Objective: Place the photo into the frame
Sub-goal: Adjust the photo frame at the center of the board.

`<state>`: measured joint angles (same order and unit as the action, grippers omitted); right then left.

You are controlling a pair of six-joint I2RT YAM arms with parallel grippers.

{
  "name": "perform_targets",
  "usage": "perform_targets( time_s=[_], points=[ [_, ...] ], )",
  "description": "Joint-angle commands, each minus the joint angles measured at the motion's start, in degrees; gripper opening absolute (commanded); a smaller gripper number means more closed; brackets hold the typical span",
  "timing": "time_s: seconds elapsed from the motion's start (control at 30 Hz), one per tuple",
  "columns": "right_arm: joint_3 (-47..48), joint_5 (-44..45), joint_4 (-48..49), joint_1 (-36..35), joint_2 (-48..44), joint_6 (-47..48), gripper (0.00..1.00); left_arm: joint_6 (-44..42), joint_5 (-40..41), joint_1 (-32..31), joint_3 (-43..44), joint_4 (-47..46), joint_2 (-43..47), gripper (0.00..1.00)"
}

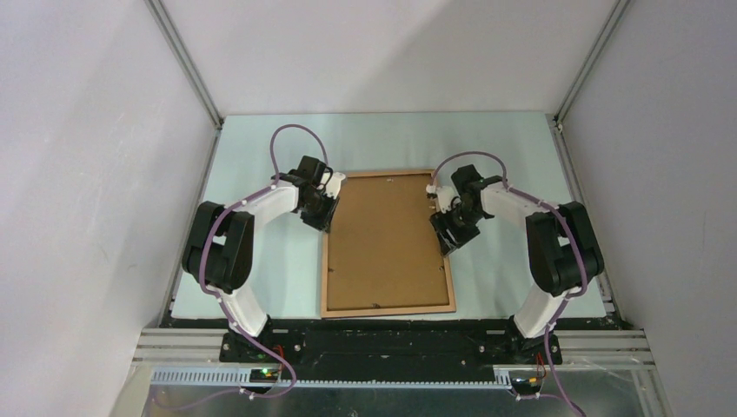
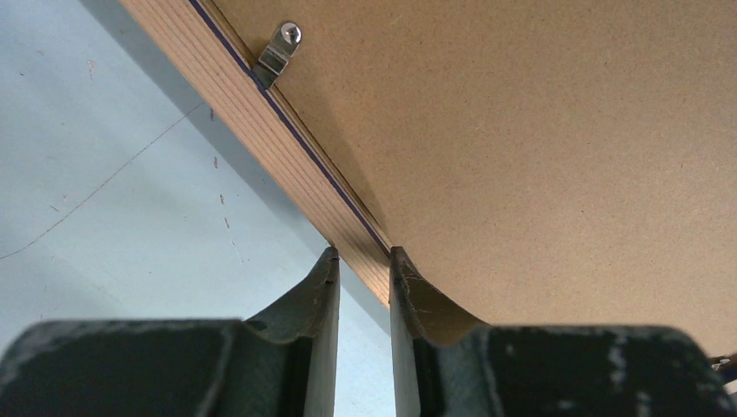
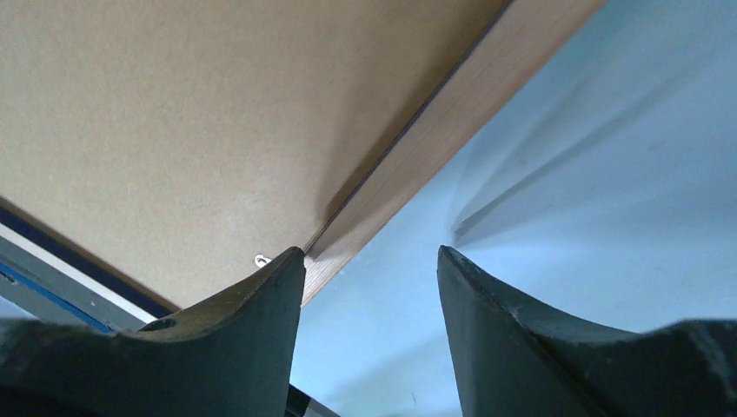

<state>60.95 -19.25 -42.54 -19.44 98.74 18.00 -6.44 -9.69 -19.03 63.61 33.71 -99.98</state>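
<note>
The frame lies face down in the middle of the table, its light wood rails around a brown backing board. The photo is hidden from every view. My left gripper sits at the frame's left rail. In the left wrist view its narrow-set fingers straddle the wood rail and close on it. My right gripper is at the right rail. In the right wrist view it stands open, one fingertip by the rail, with the rail and some table between the jaws.
A small metal clip holds the board at the left rail, and another clip shows near the right fingertip. The pale mat is ringed by white walls with aluminium posts. The arm bases stand on a black bar.
</note>
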Motion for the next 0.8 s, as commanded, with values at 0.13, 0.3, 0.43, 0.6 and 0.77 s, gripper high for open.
perform_targets(
  time_s=[0.13, 0.3, 0.43, 0.6, 0.77],
  points=[
    [7.5, -3.2, 0.4, 3.0, 3.7, -6.1, 0.62, -2.5, 1.6, 0.4, 0.8, -0.8, -1.2, 0.01],
    [10.3, -2.6, 1.0, 3.0, 7.0, -8.4, 0.61, -2.5, 1.6, 0.5, 0.9, -0.8, -1.1, 0.01],
    [11.0, -2.5, 1.4, 3.1, 8.7, -9.0, 0.58, -2.5, 1.7, 0.5, 0.9, -0.8, -1.0, 0.01],
    [11.1, -2.0, 1.6, 3.1, 10.0, -9.2, 0.49, -2.5, 1.8, 0.6, 0.8, -0.8, -0.8, 0.01],
    [11.2, -1.3, 1.7, 3.1, 10.5, -8.6, 0.32, -2.4, 1.7, 0.6, 0.7, -0.8, -0.5, 0.04]
  ],
)
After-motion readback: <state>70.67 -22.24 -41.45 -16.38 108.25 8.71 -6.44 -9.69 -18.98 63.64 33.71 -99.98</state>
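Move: The right hand hovers by the photo frame's right rail, that rail a little to its left; the stretch to be gripped lies about 5 cm ahead, 1 cm left and 1 cm lower. A metal clip on the rail's inner edge is roughly 4 cm back and 2 cm left of this hand. The left hand already has the left rail between its fingertips; from it, the right rail's grip spot is around 34 cm right and 2 cm back. The right hand goes forward about 5 cm along the frame's right rail, rising about 1 cm on the way and then sinking roughly 1.5 cm onto it, while drifting a centimetre left and twisting some 10 degrees clockwise. Once there it narrows its half-open fingers around the rail, one tip on the inner side by the backing board and the other on the outer side, while the left hand stays put and keeps its hold on the left rail. ##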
